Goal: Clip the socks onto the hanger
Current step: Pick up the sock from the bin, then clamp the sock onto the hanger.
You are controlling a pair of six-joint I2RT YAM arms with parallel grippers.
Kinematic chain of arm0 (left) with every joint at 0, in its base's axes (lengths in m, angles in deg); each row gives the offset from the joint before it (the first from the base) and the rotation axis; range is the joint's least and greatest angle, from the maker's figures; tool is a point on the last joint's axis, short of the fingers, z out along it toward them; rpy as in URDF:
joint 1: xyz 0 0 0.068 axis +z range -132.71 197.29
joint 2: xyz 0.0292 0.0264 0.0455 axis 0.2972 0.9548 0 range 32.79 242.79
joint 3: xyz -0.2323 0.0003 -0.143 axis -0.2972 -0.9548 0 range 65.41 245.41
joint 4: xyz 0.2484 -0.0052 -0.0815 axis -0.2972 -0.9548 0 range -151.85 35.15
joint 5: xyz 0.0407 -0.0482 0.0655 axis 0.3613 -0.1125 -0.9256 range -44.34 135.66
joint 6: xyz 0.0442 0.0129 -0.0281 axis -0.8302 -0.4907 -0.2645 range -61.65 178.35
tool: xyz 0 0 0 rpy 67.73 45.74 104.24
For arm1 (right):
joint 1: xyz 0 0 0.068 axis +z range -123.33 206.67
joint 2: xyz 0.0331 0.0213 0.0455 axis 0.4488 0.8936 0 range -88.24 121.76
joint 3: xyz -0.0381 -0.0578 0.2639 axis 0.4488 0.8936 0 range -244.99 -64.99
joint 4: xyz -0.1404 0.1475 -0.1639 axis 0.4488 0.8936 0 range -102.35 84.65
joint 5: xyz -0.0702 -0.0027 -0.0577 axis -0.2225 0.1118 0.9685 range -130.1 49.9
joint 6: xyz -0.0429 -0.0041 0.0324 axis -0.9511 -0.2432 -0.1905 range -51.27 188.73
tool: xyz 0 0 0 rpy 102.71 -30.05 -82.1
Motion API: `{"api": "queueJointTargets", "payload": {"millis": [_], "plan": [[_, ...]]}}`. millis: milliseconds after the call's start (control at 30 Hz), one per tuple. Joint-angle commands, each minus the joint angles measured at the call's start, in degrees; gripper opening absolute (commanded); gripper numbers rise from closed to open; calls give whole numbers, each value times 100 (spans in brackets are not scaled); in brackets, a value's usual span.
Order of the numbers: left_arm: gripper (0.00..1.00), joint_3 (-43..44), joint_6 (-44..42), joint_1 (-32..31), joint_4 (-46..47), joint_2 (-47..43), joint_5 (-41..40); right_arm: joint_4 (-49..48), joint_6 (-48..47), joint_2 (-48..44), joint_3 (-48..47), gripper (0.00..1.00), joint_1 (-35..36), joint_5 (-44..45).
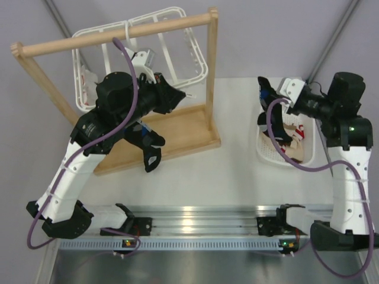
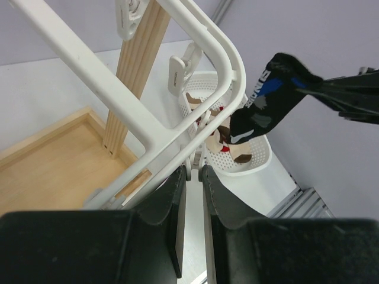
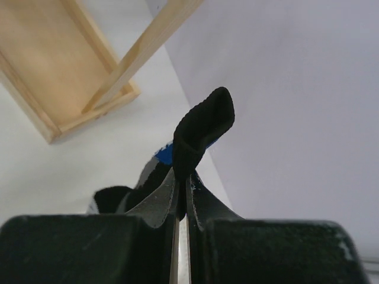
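The white hanger (image 1: pixel 195 53) hangs from the wooden rail, and its rounded corner shows in the left wrist view (image 2: pixel 228 65). My left gripper (image 1: pixel 186 94) is at that corner, its jaws nearly closed on a small white clip (image 2: pixel 197 170) under the frame. My right gripper (image 1: pixel 273 93) is shut on the cuff of a black sock with blue and white patches (image 3: pixel 201 127). The sock (image 1: pixel 262 123) hangs limp above the white basket and shows in the left wrist view (image 2: pixel 266 106), apart from the hanger. A dark limp shape (image 1: pixel 151 151) hangs below my left arm; I cannot tell whether it is the second sock.
The light wooden rail stand (image 1: pixel 118 32) has its tray base (image 1: pixel 177 127) under the hanger. A white perforated basket (image 1: pixel 265 155) at the right holds beige and red items and also shows in the left wrist view (image 2: pixel 260 163). A metal rail runs along the near edge.
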Motion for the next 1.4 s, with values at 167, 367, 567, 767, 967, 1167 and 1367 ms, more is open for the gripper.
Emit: {"api": "queueJointTargets", "payload": {"millis": [167, 367, 567, 767, 967, 1167, 1367], "plan": [[0, 162, -10, 119, 384, -114, -120, -214, 130, 128, -950, 0, 1325, 17], [0, 189, 34, 119, 366, -123, -102, -1700, 464, -189, 147, 0, 3136, 2327], [0, 189, 61, 119, 358, -114, -67, -3712, 131, -646, 1738, 0, 4420, 4200], [0, 180, 96, 119, 357, -114, -76, -5469, -238, -550, 2512, 0, 5485, 5950], [0, 241, 236, 154, 314, -79, -76, -8349, -1432, -330, 3656, 0, 6417, 7418], [0, 259, 377, 189, 296, -53, 83, -9919, -2497, 74, 4211, 0, 6770, 7779], [0, 242, 412, 207, 261, -53, 65, -10736, -2945, 268, 4395, 0, 6779, 7762]]}}
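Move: In the left hand's fingers sits the hanger clip, its middle about 1 cm forward and 1 cm right of that hand's point. From the right hand, which already grips the black sock, that clip lies some 23 cm left, level fore and aft, about 4 cm higher. The bin is beneath the right hand, roughly 28 cm below, 4 cm ahead and 4 cm right; the wooden post stands about 17 cm left, 13 cm ahead. Swinging the pinched sock left from over the bin, the right arm rises some 5 cm at first, then sinks back to its starting height as it travels about 17 cm left and 5 cm back, towards the clip. Its wrist tips the fingers up by some 45 degrees and ends turned about 15 clockwise; the left hand keeps hold of the clip. ##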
